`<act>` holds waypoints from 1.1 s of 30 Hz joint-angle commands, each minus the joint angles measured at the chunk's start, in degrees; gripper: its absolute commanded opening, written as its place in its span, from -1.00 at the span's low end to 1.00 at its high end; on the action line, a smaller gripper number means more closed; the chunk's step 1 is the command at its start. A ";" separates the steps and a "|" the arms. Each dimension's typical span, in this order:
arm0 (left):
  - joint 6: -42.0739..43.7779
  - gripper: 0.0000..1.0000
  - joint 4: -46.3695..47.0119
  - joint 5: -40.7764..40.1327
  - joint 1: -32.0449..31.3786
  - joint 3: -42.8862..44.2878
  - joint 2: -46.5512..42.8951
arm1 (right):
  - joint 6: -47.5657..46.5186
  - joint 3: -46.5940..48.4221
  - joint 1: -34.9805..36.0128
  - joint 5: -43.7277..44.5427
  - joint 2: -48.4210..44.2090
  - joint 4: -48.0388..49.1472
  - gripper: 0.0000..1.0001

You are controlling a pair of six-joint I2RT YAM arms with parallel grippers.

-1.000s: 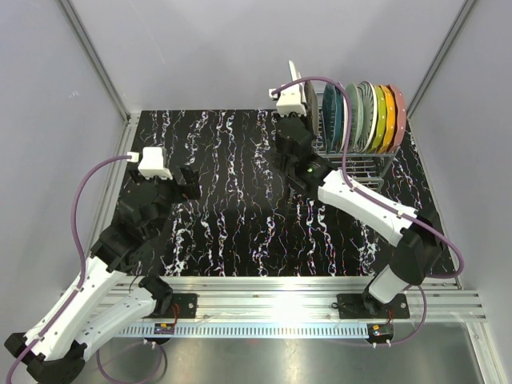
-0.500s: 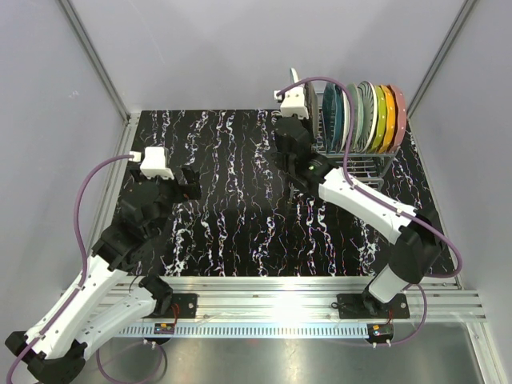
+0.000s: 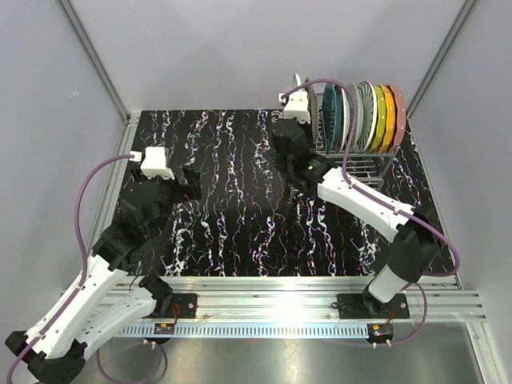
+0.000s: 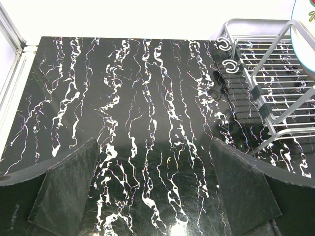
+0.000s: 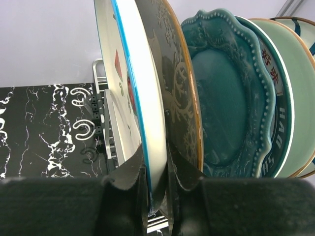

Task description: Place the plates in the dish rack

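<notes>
My right gripper [image 5: 156, 182] is shut on the lower edge of a white plate with a blue rim [image 5: 147, 123], held upright on edge. That plate stands at the left end of the dish rack [image 3: 356, 160], right against a dark plate with a pale motif [image 5: 179, 98]. Beyond it stand a teal plate [image 5: 231, 98] and a pale green one [image 5: 295, 98]. From above, the row of plates [image 3: 368, 116] fills the rack, with my right gripper [image 3: 306, 112] at its left end. My left gripper [image 4: 157, 191] hangs open over bare black marbled table [image 4: 123, 98], holding nothing.
The chrome rack's near corner and wire base [image 4: 275, 83] show at the right of the left wrist view. Grey walls and an aluminium frame post [image 3: 96, 72] enclose the table. My left arm [image 3: 120, 240] lies along the left side.
My right gripper has lowered the white plate a little at the left end of the rack. The left arm has not moved.
</notes>
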 commanded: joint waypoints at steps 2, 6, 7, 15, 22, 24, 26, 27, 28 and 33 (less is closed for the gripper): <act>0.32 0.98 1.72 0.66 0.05 0.04 0.40 | 3.89 0.84 0.03 -1.24 -1.65 3.29 -0.52; 0.24 0.98 1.55 0.66 0.13 0.12 0.57 | 4.51 1.19 0.03 -1.60 -2.26 2.77 -0.42; 0.24 0.98 1.63 0.74 0.13 0.12 0.57 | 4.51 1.20 0.03 -1.68 -2.26 2.50 -0.39; 0.24 0.98 1.55 1.10 0.13 0.12 0.84 | 5.21 1.72 0.03 -2.47 -2.70 0.92 -0.30; 0.32 0.98 1.46 1.27 0.13 0.39 1.19 | 5.21 3.13 0.12 -3.62 -4.81 -0.31 -0.08; 0.32 0.98 1.37 1.27 0.13 0.30 1.27 | 4.95 4.00 0.12 -3.79 -5.25 -0.49 -0.04; 0.24 0.98 1.20 1.36 0.13 0.39 1.36 | 4.42 4.53 0.12 -3.79 -5.60 -0.75 -0.01; 0.15 0.98 1.20 1.36 0.13 0.39 1.45 | 4.33 4.88 0.12 -3.97 -5.95 -0.75 -0.01; 0.15 0.98 1.11 1.45 0.13 0.47 1.63 | 4.25 4.97 0.12 -4.14 -6.21 -0.75 0.01; 0.24 0.98 0.76 1.45 0.13 0.74 2.15 | 4.07 5.50 0.12 -5.11 -7.97 -2.68 0.06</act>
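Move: My right hand holds the cream plate with the blue rim by its near edge; the plate stands in the left end of the dish rack, its middle about 8 cm ahead, level sideways, perhaps 1 cm higher. The grey plate stands 3 cm to the right of it, the scalloped teal plate roughly 7 cm to its right, both level with it fore and aft. From my left hand the cream plate lies about 24 cm ahead and 32 cm right. I let go of the cream plate with my right hand: the fingers part to about half open while the hand edges 1 cm left, then it rises about 4.5 cm along the plate's near rim, easing back slightly towards the end. The hand rolls roughly 10 degrees, left side up, and the fingers stay on either side of the rim as they climb. ##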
